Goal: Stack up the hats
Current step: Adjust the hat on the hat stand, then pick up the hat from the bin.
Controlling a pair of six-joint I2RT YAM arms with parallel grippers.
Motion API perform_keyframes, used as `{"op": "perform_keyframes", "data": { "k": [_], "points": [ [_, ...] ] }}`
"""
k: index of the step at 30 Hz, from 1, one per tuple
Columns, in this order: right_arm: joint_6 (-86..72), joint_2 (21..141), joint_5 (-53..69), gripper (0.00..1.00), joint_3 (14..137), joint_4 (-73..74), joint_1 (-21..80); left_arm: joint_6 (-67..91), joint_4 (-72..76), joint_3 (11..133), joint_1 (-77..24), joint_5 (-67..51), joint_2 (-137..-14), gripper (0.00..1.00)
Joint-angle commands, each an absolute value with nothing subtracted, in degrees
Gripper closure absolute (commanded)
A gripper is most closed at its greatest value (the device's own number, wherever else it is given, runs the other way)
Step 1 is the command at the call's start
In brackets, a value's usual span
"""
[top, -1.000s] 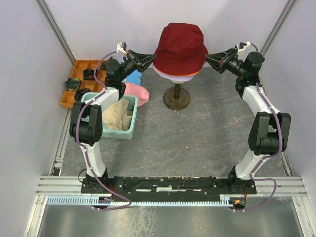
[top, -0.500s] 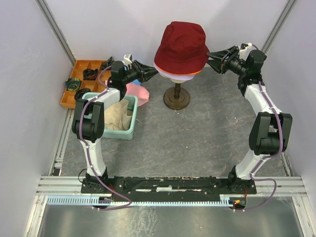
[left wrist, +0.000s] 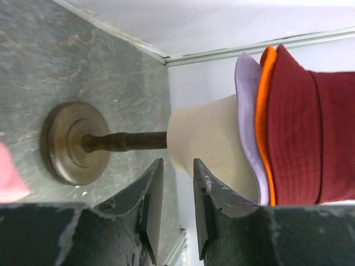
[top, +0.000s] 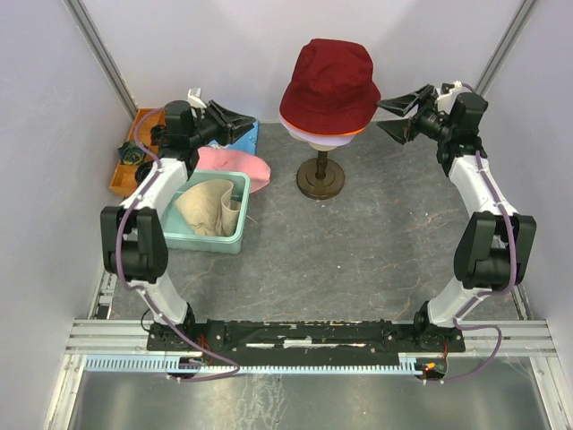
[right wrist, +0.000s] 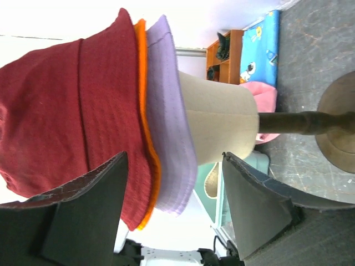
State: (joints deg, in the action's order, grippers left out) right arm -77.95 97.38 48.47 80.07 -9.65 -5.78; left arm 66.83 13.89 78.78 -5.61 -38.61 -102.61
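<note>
The dark red hat [top: 327,81] sits on top of the mannequin head, over an orange hat [right wrist: 141,100] and a lavender hat [right wrist: 166,111] whose brims show below it. A pink hat [top: 237,166] lies on the table left of the stand. The cream-beige hat [top: 208,206] lies in the teal bin. My left gripper [top: 251,128] is well left of the stack, jaws a little apart, open with nothing between them [left wrist: 177,163]. My right gripper [top: 385,116] is just right of the brims, wide open and empty [right wrist: 175,158].
The cream mannequin head [left wrist: 205,133] stands on a dark wooden stand [top: 320,179] at the back centre. A teal bin [top: 206,244] sits at the left. Behind it are an orange compartment tray [top: 121,179] and a blue patterned cloth [right wrist: 260,44]. Walls close in on both sides.
Both grippers opened and left the dark red hat's brim. The left arm swung back to the left, away from the stack. The right one drew back slightly to the right.
</note>
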Motion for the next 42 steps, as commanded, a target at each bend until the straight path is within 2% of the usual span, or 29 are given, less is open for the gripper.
{"op": "perform_keyframes", "data": {
  "k": [1,3,8,14,23,33,42],
  "points": [
    [-72.56,93.55,47.31,0.24,76.89,-6.88,-7.42,53.03,-0.16,79.39,-4.48,-33.63,-94.20,0.65],
    [-69.68,92.97,47.12,0.24,76.09,-3.90,-8.33,49.87,-5.11,79.60,-3.90,-31.26,-91.70,0.64],
    [-59.56,91.76,46.28,0.24,75.79,6.25,-10.40,41.84,-18.10,80.19,-1.36,-25.05,-86.48,0.53],
    [-59.41,92.14,47.41,0.24,74.23,5.45,-11.11,34.93,-29.64,76.13,-0.31,-16.86,-80.25,0.47],
    [-62.12,92.44,48.41,0.25,71.60,0.71,-11.16,32.22,-37.42,75.30,-0.89,-12.67,-77.72,0.46],
    [-63.98,92.09,48.27,0.25,69.67,-2.18,-11.09,30.82,-44.84,72.20,-14.37,1.75,-75.58,0.42],
    [-64.15,91.05,48.34,0.25,68.52,-2.56,-11.13,29.60,-47.45,72.22,-15.04,9.10,-76.05,0.41]
  ]
}}
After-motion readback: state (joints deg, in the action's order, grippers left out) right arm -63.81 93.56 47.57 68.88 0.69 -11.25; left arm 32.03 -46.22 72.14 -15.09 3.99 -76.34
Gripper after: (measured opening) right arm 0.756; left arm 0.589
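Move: The tan hat, lying in the green bin, is about 12 cm back from the left hand, 11 cm to its left and some 21 cm below. The pink hat lies level with that hand, roughly 6 cm left and 24 cm down. The red hat on the stand is about 11 cm ahead, 25 cm right and 13 cm up. From the right hand, the tan hat is some 11 cm back, 56 cm left and 26 cm below, and the red hat about 12 cm ahead, 16 cm left and 8 cm up. Back and to the left, the left hand swings away from the stacked hats towards the tan hat in the bin, some 17 cm back, rising slightly before sinking. Its wrist rolls and tips over 50 degrees until the fingers slant steeply down, opening further. The right hand, fingers staying open, sinks about 9 cm and eases right, away from the red hat, then holds there. ##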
